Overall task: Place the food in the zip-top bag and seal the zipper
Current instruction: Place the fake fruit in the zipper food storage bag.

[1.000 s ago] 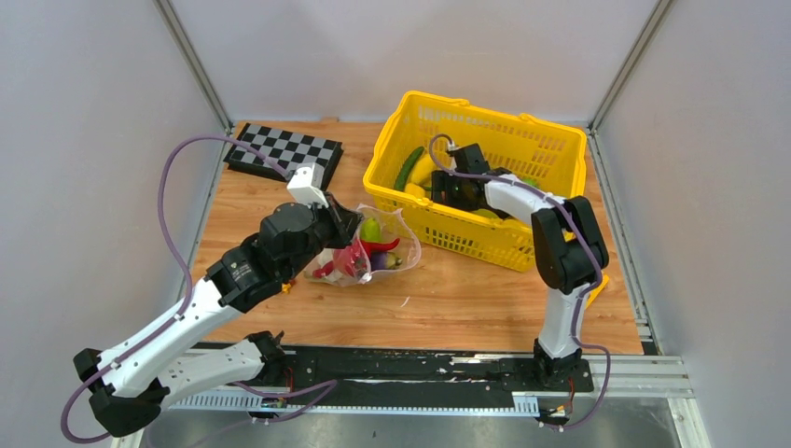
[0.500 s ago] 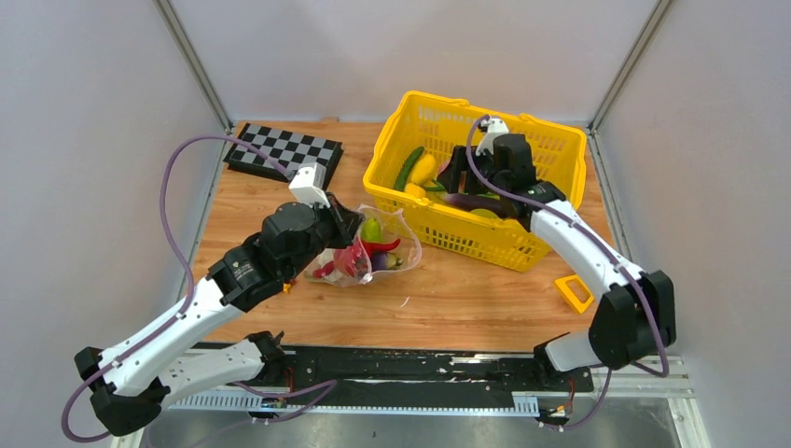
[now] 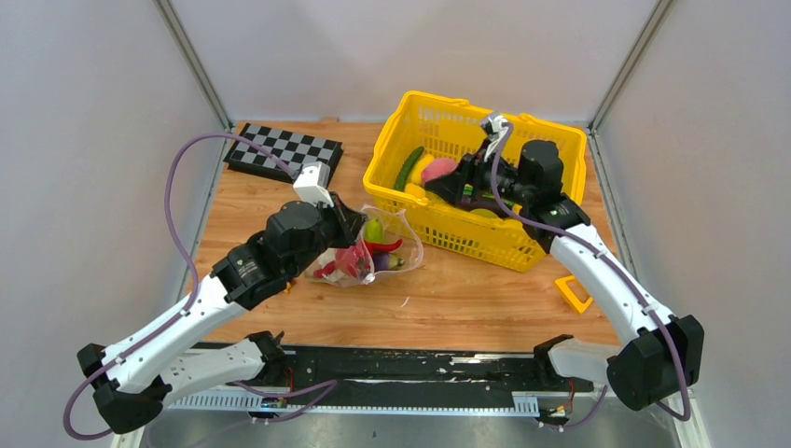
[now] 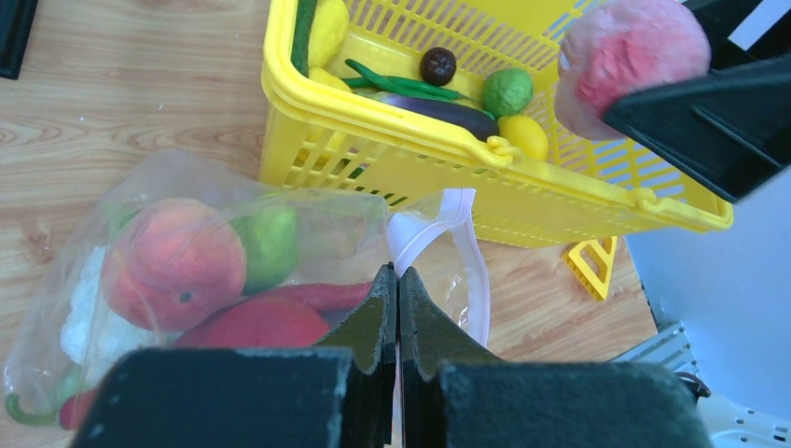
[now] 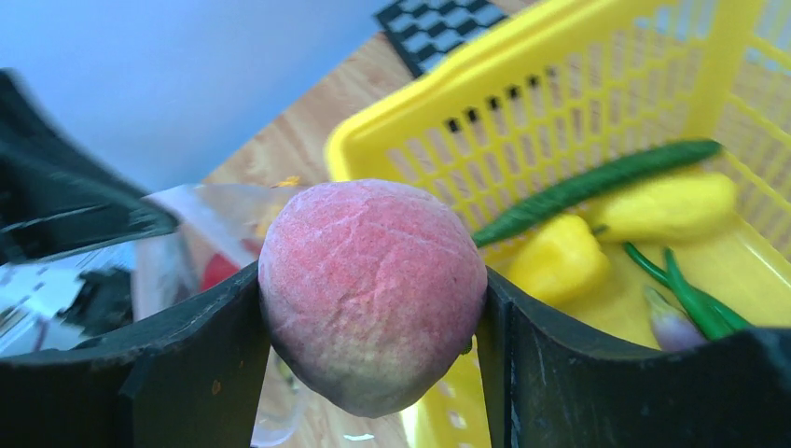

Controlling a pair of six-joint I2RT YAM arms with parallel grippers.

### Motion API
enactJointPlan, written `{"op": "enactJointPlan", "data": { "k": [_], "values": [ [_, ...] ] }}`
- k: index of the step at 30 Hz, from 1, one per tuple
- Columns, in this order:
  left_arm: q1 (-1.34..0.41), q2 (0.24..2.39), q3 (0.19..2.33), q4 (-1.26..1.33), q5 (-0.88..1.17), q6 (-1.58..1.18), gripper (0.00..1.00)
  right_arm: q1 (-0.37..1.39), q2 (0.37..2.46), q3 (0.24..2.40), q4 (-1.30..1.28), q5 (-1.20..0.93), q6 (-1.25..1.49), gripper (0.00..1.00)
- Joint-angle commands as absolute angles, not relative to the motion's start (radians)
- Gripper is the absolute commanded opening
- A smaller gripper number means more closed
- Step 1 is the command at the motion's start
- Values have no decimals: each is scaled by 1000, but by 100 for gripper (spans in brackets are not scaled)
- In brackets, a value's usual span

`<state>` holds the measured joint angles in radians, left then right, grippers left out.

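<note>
The zip-top bag (image 3: 378, 250) lies on the table left of the yellow basket, holding a peach-like piece (image 4: 173, 261), a green piece (image 4: 270, 245) and a red chili (image 4: 317, 296). My left gripper (image 4: 398, 275) is shut on the bag's mouth edge, right where the pale pink zipper strip (image 4: 474, 257) loops away. My right gripper (image 5: 371, 280) hangs over the basket's left part, shut on a pink-red round piece of food (image 5: 373, 289), which the top view also shows (image 3: 438, 170). More food lies in the basket: a dark eggplant (image 4: 438, 105), yellow pieces and green beans.
The yellow basket (image 3: 485, 238) stands at the back right, close to the bag's right side. A checkerboard plate (image 3: 284, 151) lies at the back left. A small yellow frame piece (image 3: 572, 292) rests on the table in front of the basket's right end.
My right gripper has come up out of the basket with the pink-red round piece, and that arm's elbow has swung out to the right. The left arm and bag have not moved.
</note>
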<state>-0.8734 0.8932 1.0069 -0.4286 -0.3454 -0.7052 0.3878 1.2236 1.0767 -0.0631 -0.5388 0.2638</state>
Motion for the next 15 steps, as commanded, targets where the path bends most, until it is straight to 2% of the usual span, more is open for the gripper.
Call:
{"op": "enactJointPlan", "data": {
  "k": [1,4,7,11,15],
  "values": [
    [-870,903,1028,-382,-347,-699,0,397,1195,1072,59,-856,233,50],
    [-869,912,1033,-382,-341,-699,0,436,1189,1072,28,-954,167,50],
    [-870,914,1034,-382,-344,-701,0,502,1183,1094,-105,-973,36,52],
    [-870,913,1032,-375,-345,-706,0,620,1197,1150,-315,-926,-165,52],
    [-870,914,1034,-369,-339,-710,0,670,1214,1156,-361,-835,-186,52]
  ]
}}
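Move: The open mouth of the zipper bag, where the pink fruit in the right hand is being taken, lies about 14 cm back, 10 cm left and 8 cm below that hand. The bag's pinched corner is some 10 cm back and 15 cm left of the right hand, level in height; the basket's middle is about 9 cm right and 20 cm below. From the left hand, the mouth sits about 4 cm back, 6 cm right and 8 cm lower. Back and to its left, the right hand swings the already gripped pink fruit quickly out over the basket's near rim towards the bag's mouth, some 15 cm. It rises slightly and then sinks again, turning about 35 degrees counter-clockwise, fingers keeping their grip. The left hand stays put, still pinching the bag's rim. ##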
